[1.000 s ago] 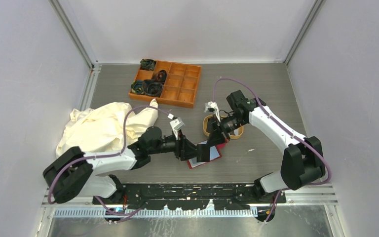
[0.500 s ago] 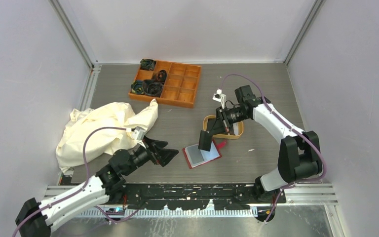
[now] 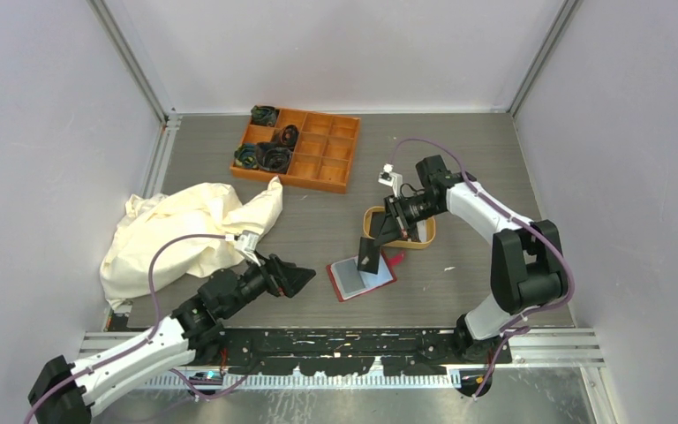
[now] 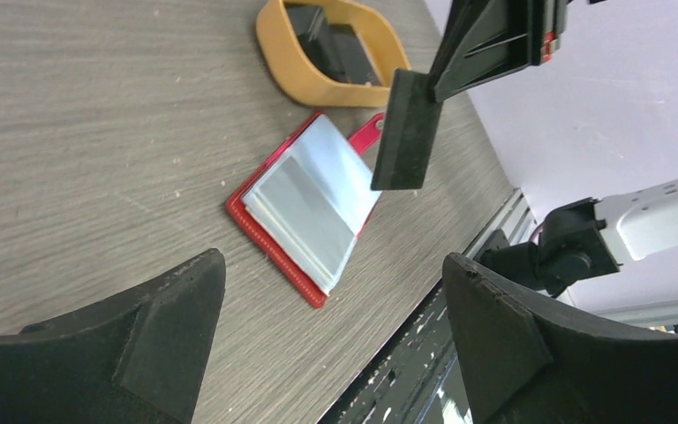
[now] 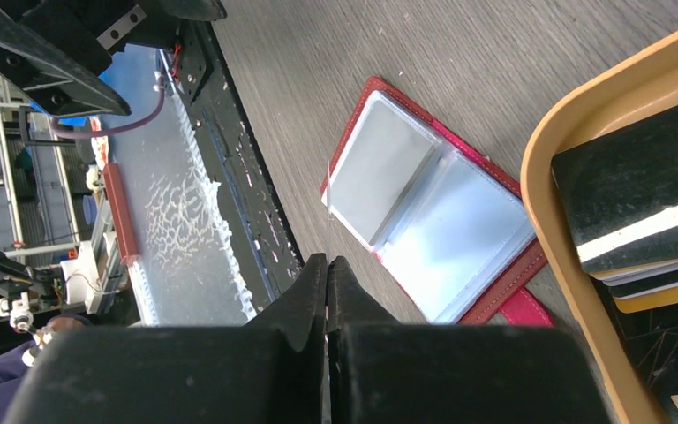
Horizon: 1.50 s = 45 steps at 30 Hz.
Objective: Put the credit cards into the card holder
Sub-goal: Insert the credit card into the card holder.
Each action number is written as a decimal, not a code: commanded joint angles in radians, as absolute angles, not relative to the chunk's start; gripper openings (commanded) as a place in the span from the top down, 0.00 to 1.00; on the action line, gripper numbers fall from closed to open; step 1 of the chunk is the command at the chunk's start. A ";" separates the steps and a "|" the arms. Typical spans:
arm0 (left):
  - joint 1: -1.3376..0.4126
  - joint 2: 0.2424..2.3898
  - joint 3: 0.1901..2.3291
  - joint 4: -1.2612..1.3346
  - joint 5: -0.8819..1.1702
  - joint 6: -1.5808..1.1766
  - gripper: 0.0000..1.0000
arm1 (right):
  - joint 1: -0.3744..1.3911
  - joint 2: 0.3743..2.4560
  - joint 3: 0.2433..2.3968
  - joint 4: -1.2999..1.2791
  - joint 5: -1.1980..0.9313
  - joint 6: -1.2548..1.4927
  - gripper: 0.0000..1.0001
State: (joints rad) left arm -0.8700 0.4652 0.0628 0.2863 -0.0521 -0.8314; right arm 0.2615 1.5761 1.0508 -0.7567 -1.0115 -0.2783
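The card holder (image 3: 362,279) lies open on the table, red with pale pockets facing up (image 4: 311,205) (image 5: 437,219). My right gripper (image 3: 380,240) (image 5: 327,261) is shut on a black credit card (image 3: 370,255) (image 4: 404,131). That card hangs tilted just above the holder's far edge and shows edge-on (image 5: 327,208) in the right wrist view. More black credit cards (image 5: 631,199) (image 4: 331,40) are stacked in the tan oval tray (image 3: 376,215). My left gripper (image 3: 298,281) (image 4: 334,263) is open and holds nothing, left of the holder and apart from it.
An orange compartment box (image 3: 322,163) with dark coiled items stands at the back. A crumpled cream cloth (image 3: 181,234) lies on the left, beside my left arm. The table's front edge and black rail (image 3: 344,340) run just below the holder.
My left gripper has opened wider and pulled back to the left. My right gripper has drawn the black card back slightly toward the tray.
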 commanded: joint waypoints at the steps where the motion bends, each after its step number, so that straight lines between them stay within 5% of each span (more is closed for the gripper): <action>1: -0.867 0.541 0.082 0.317 -0.069 -0.896 0.09 | 0.259 1.590 1.086 -0.765 -1.005 -0.276 0.99; 18: -0.912 0.915 0.218 0.317 -0.121 -1.023 0.35 | 0.259 1.693 1.119 -0.799 -0.959 -0.287 0.99; 45: -1.045 1.447 0.566 0.046 -0.298 -1.100 0.45 | 0.260 1.819 1.131 -0.792 -0.977 -0.250 0.99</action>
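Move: The open card holder lies about 14 cm to the right of my left hand, 1 cm ahead and 12 cm below. From my right hand, which already grips a black card, the holder is roughly 5 cm back, 5 cm to the left and 12 cm down. The card's middle hangs 3 cm back, 3 cm left and 4 cm below my right hand; the card basket sits some 7 cm ahead, 4 cm right and 11 cm down. I drop my left hand nearly straight down at first, then slant it right and further down to the holder's left edge, about 10 cm lower and 7 cm over in all, tipping its fingers some 35 degrees downward and narrowing them to a little over half open. Meanwhile my right hand keeps its pinch on the black card and lowers it about 6 cm towards the holder's right-hand page, tilting slightly. ##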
